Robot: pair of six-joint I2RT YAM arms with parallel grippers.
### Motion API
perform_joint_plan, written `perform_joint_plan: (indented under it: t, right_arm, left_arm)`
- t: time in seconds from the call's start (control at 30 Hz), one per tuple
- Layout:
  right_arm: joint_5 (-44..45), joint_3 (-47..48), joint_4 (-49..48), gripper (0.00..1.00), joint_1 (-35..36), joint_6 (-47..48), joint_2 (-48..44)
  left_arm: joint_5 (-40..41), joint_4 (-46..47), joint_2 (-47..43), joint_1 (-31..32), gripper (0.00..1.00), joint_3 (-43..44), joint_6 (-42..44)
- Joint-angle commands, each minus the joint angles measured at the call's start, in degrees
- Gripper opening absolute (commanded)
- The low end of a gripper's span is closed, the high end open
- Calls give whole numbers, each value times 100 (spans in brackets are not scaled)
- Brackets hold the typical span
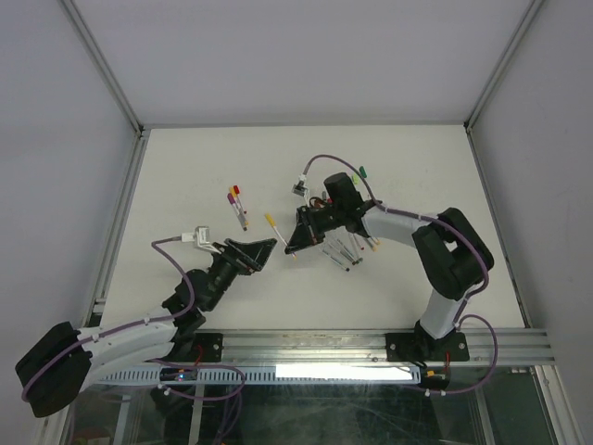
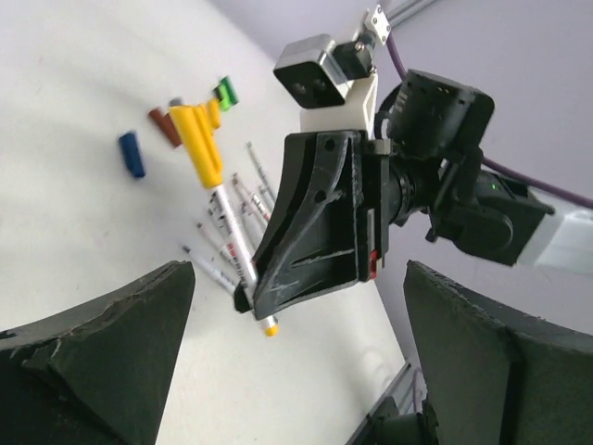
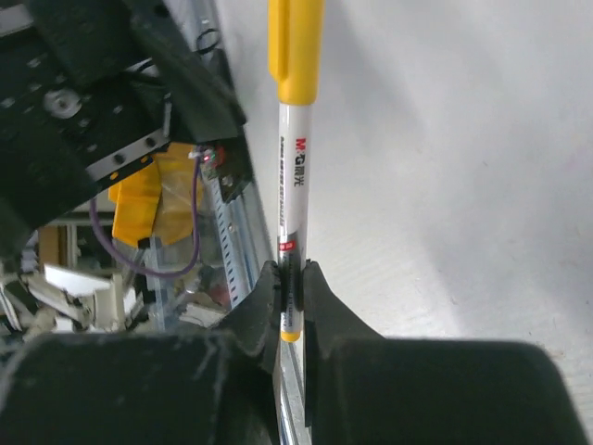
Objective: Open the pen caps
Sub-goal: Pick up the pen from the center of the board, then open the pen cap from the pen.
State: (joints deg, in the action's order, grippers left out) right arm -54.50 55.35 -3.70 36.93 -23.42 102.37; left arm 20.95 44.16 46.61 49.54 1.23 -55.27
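My right gripper (image 1: 292, 245) is shut on the lower end of a white pen (image 3: 295, 195), which points away from it. The pen still wears its yellow cap (image 3: 296, 46) (image 1: 270, 221). My left gripper (image 1: 263, 250) stands wide open a little to the left of that pen, with nothing between its fingers (image 2: 102, 343). In the left wrist view my right gripper (image 2: 278, 292) and the yellow cap (image 2: 202, 144) hang in front of the open jaws. Loose caps lie beyond: blue (image 2: 132, 154), dark red (image 2: 165, 127), green (image 2: 225, 93).
Several uncapped pen barrels (image 1: 343, 250) lie under the right arm. A few capped pens (image 1: 237, 202) lie at the left of the middle. Loose caps (image 1: 361, 173) sit behind the right gripper. A metal rail (image 1: 371, 345) runs along the near edge.
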Motion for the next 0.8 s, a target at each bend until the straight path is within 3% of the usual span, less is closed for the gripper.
perform_joint_plan:
  t: [0.0,0.23,0.4,0.5,0.77]
  right_arm:
    - [-1453,610,929,0,-278,1439,-643]
    - [-3255,700,1507,0,-702,2357,-1089]
    - [-3723,699,1598,0,-733,2572,-1341]
    - [-3822,680,1603,0,-737,2625,-1506]
    - [-3858,595,1595,0,-737,2711,-1778]
  left_arm:
    - [-255,635,-611,-6,99,74,1432]
    - [-1430,1465,-790,-284,99,407,2220]
    - [-3215,2475,-220,-983,99,720,1730]
    - [-3852,2890,253,-1133,99,968,1450]
    - [-4087,3562,1247,-1157,93,1344,995]
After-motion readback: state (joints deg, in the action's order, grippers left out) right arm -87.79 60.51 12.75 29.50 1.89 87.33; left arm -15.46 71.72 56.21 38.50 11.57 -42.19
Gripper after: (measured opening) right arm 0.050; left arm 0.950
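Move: My left hand, empty and open, has the yellow-capped pen about 4 cm ahead and 5 cm to its right, nearly level with it; a cluster of capped pens lies some 17 cm ahead, 8 cm left and 12 cm lower. My right hand holds that pen near its tail; the open left fingers are about 7 cm to its left, 2 cm back and 4 cm higher. On the table some 8 cm below, the blue cap lies 12 cm ahead and 3 cm right, the uncapped pens 4 cm ahead and 14 cm right. I lift the pinched pen about 14 cm with my right hand, drawing right and back some 5 cm each, while its left-pointing fingers tip up and swing counter-clockwise. My left hand rises alongside by as much, wide open, tilting its fingers up some 35 degrees, then late on sweeps right after the pen and turns clockwise, not yet touching it. ##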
